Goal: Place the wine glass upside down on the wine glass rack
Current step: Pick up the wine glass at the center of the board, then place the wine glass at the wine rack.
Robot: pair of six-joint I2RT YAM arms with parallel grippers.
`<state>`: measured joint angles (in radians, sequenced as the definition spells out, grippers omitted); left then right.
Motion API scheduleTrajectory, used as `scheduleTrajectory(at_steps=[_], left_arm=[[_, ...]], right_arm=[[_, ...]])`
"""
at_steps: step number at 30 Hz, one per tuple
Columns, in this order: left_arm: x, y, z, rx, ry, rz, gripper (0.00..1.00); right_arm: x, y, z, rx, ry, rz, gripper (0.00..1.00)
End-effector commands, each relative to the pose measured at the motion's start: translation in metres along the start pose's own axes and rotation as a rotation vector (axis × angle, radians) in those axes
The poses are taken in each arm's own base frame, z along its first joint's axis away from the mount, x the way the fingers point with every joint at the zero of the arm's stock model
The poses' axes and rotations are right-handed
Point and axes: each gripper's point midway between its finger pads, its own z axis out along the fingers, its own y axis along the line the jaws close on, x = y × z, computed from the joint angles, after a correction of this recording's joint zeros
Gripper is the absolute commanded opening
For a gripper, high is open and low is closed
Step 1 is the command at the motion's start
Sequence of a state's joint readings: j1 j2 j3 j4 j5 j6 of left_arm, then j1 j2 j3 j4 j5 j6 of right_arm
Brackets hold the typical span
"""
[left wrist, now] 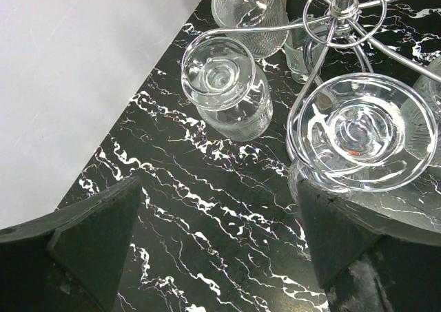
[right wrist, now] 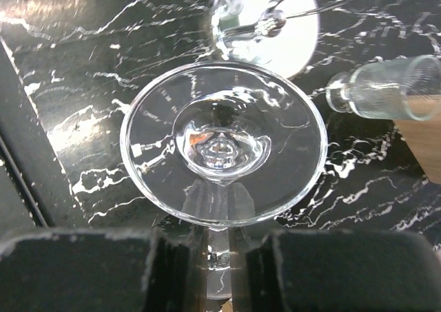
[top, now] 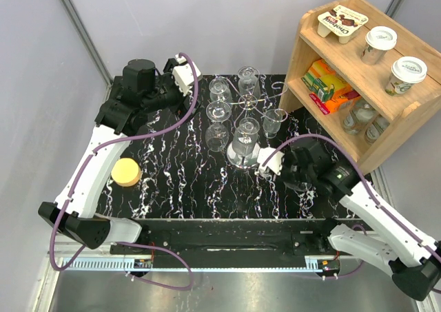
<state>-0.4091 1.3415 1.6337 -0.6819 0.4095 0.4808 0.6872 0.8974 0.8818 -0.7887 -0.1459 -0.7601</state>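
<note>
My right gripper [right wrist: 219, 246] is shut on the stem of a wine glass [right wrist: 220, 143] held upside down, with its round foot facing the wrist camera. In the top view this wine glass [top: 246, 138] stands just in front of the chrome wine glass rack [top: 246, 104], and the right gripper [top: 265, 159] is at its right. The rack's mirror disc base [right wrist: 289, 23] shows just beyond the foot. Several other glasses hang upside down from the rack's arms [left wrist: 341, 5], two of them [left wrist: 220, 78] [left wrist: 362, 129] close to my left gripper [left wrist: 217, 257]. The left gripper is open with nothing between its fingers.
A wooden shelf [top: 358, 85] with cups, bottles and boxes stands at the table's right back. A yellow round disc [top: 127, 172] lies at the left front. A hanging glass [right wrist: 393, 88] sits behind the held one. The grey wall [left wrist: 69, 85] borders the table's left.
</note>
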Motion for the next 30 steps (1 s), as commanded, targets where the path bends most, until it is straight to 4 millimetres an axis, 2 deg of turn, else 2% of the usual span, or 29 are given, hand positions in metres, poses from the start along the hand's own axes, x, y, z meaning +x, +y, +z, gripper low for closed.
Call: scheduleTrajectory(at_steps=[1,8,13,23,30], left_arm=[[-0.031,0.012,-0.021,-0.07,-0.089,0.044,0.99],[-0.033,0.009,-0.026,-0.066,-0.1,0.045,0.99],[-0.035,0.006,-0.029,-0.061,-0.11,0.044,0.99],[-0.039,0.003,-0.033,-0.055,-0.129,0.049,0.99],[-0.042,0.0,-0.032,-0.036,-0.142,0.046,0.99]], right_arm=[[-0.045,-0.046,-0.042,0.2,-0.167,0.086,0.0],[-0.08,-0.061,-0.099,0.29,-0.302,0.178,0.0],[-0.087,-0.088,-0.133,0.444,-0.342,0.219,0.0],[-0.098,-0.128,-0.167,0.646,-0.394,0.292,0.0],[-0.107,-0.154,-0.169,0.731,-0.405,0.326,0.0]])
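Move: My right hand already has the wine glass pinched by its stem. The rack's free hook, on its far right side, is about 22 cm ahead of that hand, 2 cm left and 13 cm higher. The small hanging glass is roughly 17 cm ahead and 3 cm left, the near hanging glass about 11 cm ahead and 11 cm left, both a couple of centimetres above the hand. From my left hand the free hook is some 11 cm ahead, 23 cm right and 7 cm lower. With the stem still pinched, I raise my right hand about 18 cm, steeply and fast at first, then more slowly while easing some 4 cm forward and 4 cm right, closing on the free hook. As I go I level the fingers from steeply down to nearly flat and swing them clockwise to point more forward, roughly 40 degrees in all, so the foot comes on top. ##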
